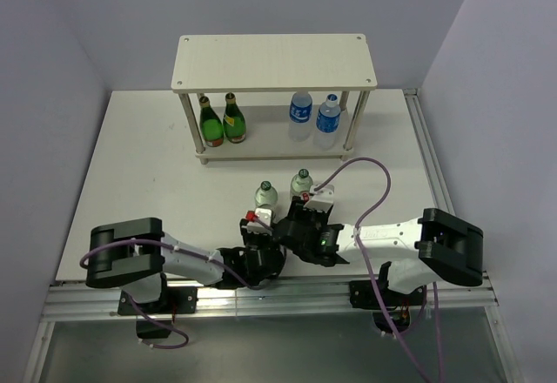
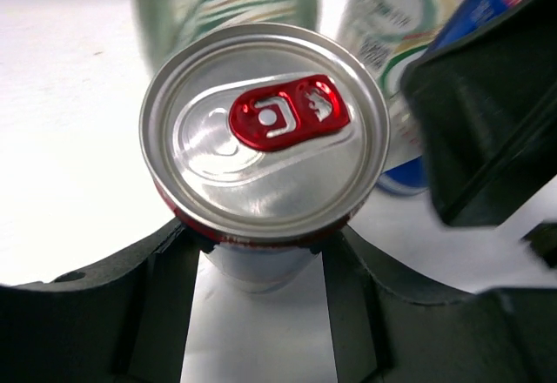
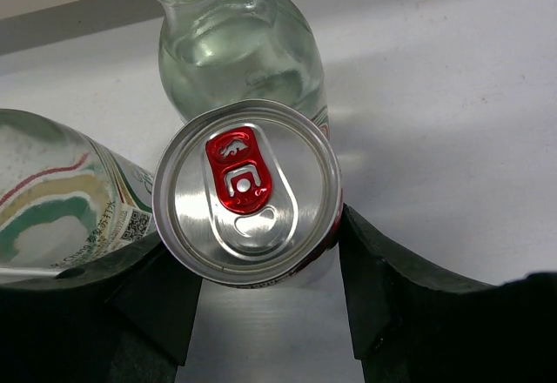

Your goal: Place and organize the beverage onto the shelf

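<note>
Two silver-topped cans with red tabs stand on the table in front of the arms. My left gripper is shut on one can, its fingers pressing both sides just under the rim. My right gripper is shut on the other can in the same way. From above, the left can and right can sit close together, just in front of two clear green-capped bottles. The shelf stands at the back, with two water bottles on its lower board.
Two dark green bottles stand at the left of the shelf's lower board. The top board is bare. The right gripper's black body is close beside the left can. Purple cables loop above the right arm.
</note>
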{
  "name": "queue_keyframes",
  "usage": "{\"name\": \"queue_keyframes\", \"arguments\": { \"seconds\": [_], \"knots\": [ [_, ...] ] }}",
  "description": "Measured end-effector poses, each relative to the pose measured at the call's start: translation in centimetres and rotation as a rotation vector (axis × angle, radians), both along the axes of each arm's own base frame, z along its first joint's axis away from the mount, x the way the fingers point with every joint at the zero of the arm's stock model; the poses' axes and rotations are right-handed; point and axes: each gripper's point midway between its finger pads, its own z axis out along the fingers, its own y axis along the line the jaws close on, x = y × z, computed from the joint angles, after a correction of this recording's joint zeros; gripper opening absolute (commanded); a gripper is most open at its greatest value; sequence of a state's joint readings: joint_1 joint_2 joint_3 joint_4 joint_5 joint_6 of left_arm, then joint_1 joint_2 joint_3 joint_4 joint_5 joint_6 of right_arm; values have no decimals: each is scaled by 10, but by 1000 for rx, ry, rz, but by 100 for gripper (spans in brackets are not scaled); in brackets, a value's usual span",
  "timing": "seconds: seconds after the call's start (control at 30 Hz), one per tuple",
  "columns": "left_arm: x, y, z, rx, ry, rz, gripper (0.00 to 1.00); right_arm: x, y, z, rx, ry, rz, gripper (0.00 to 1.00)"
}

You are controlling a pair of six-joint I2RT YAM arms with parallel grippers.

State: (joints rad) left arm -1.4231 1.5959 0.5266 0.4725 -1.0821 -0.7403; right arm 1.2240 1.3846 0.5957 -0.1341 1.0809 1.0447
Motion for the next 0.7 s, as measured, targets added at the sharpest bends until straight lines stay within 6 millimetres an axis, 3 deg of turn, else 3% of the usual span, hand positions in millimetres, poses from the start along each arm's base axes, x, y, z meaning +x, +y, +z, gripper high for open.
{"name": "queue_keyframes", "arguments": {
  "seconds": [0.17,0.3,0.4,0.53,0.7],
  "knots": [
    [-17,20,2,86,23,10,0,0,0,0,-2,0,0,0],
    [-32,33,22,131,38,-10,0,-3,-2,1,21,4,6,0],
    [-35,34,60,91,27,-10,0,-6,-4,1,31,4,8,0],
    [-30,35,131,-12,-31,11,0,-12,-5,1,20,10,23,0],
    [-16,53,203,-62,-128,17,0,-21,-3,1,-13,16,53,0]
  ]
}}
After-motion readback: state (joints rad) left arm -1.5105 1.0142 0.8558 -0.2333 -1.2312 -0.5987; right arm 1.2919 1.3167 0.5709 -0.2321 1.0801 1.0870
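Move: Each of my hands already holds a can by the table. For my left hand, the shelf's middle lies some 27 cm ahead, 3 cm right and roughly 10 cm higher; the left clear bottle is 7 cm straight ahead, the right clear bottle 10 cm ahead and 10 cm right. For my right hand, the shelf is about 23 cm ahead and 10 cm left, also 10 cm up; the right clear bottle is 7 cm ahead, 1 cm left. Both bottles' middles sit about 2 cm above my hands. With my left fingers staying shut on their can, I first draw it back and left about 4 cm, clear of the left clear bottle and my right hand, then hoist it fast, some 20 cm, easing left and a little forward again while the wrist tips slightly up. My right hand keeps its can gripped low and backs it 2 cm away from the right clear bottle. ##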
